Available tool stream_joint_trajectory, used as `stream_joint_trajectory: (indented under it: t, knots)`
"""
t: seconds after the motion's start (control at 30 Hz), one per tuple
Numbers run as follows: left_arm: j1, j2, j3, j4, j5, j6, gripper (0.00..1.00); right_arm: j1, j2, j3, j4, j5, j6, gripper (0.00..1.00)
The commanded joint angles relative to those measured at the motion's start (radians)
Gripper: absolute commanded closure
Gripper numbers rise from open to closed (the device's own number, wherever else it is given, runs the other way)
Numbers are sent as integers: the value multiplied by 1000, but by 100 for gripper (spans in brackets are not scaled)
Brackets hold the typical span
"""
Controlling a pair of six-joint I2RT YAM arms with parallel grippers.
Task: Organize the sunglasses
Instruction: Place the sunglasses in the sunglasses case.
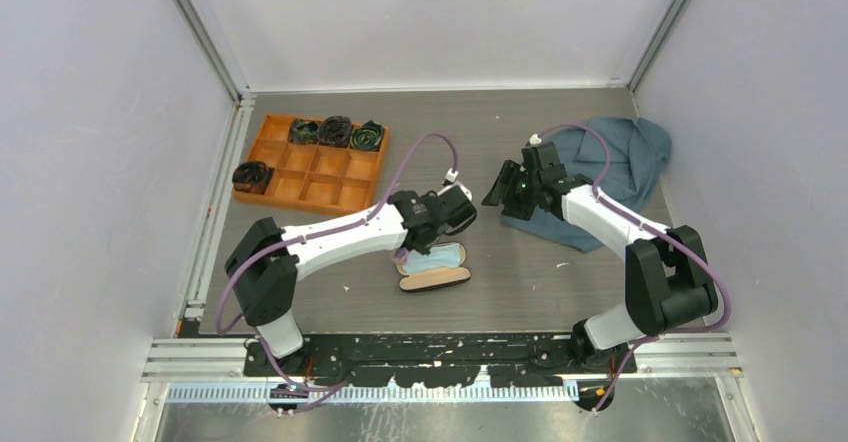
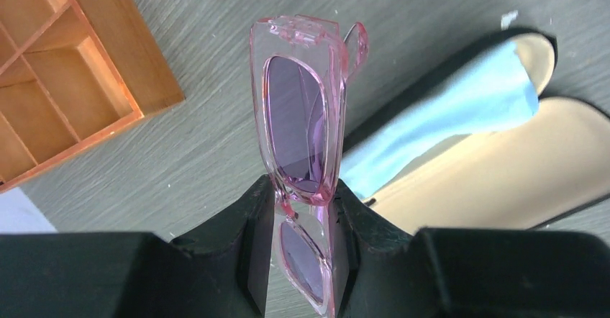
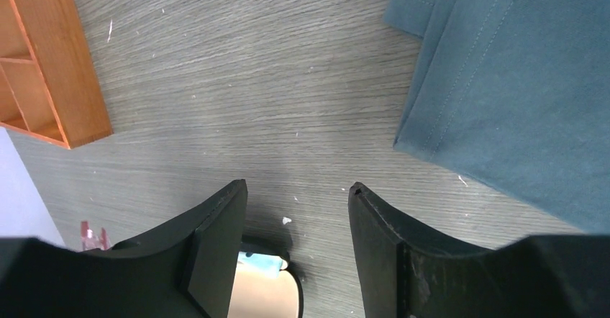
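The sunglasses (image 2: 298, 116), a folded pair with a clear pink frame and purple lenses, stand on end between the fingers of my left gripper (image 2: 302, 188), which is shut on them above the table. Just right of them the black case (image 2: 503, 167) lies open, tan lining up, with the light-blue cloth (image 2: 460, 102) draped across it. From above, the left gripper (image 1: 455, 207) hovers just beyond the case (image 1: 435, 279) and cloth (image 1: 435, 258). My right gripper (image 1: 505, 184) hangs open and empty over bare table (image 3: 297, 196), with one end of the case (image 3: 266, 296) below it.
An orange wooden tray (image 1: 310, 162) with compartments sits at the back left, holding several dark rolled items. A blue-grey garment (image 1: 610, 162) lies at the back right under the right arm. Walls close in on the left, right and back.
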Motion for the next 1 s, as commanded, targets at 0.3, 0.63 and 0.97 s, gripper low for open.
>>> stream_joint_trajectory:
  t: [0.3,0.63,0.97]
  knots:
    - [-174,-17,-94,180,-256,108,75,-19,-57,-19,42,-41,20,40]
    - [-191,7,-138,255,-206,197,74,-220,-141,-96,69,-180,66,40]
    - [-256,14,-171,276,-230,277,72,-356,-188,-106,46,-241,60,40]
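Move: The sunglasses are already pinched in my left fingers. The open sunglasses case they go to lies below, centre about 4 cm back, 4 cm to the right and 8 cm down. The light-blue cloth in its far half sits some 2 cm back and 4 cm right of the same hand, also 8 cm down; the orange tray's middle is roughly 20 cm ahead and 25 cm left. From my right hand the case lies about 13 cm back and 14 cm left, some 7 cm lower. Still gripping the sunglasses, my left hand eases about 5 cm back, right and down over the open case, mostly sinking late, while its wrist turns some 20 degrees clockwise, bringing the frame closer to the case's long line, and its fingers tip a little forward. My empty right hand, after a pause, clears off about 8 cm right over the blue denim, rising slightly, fingers still open. ##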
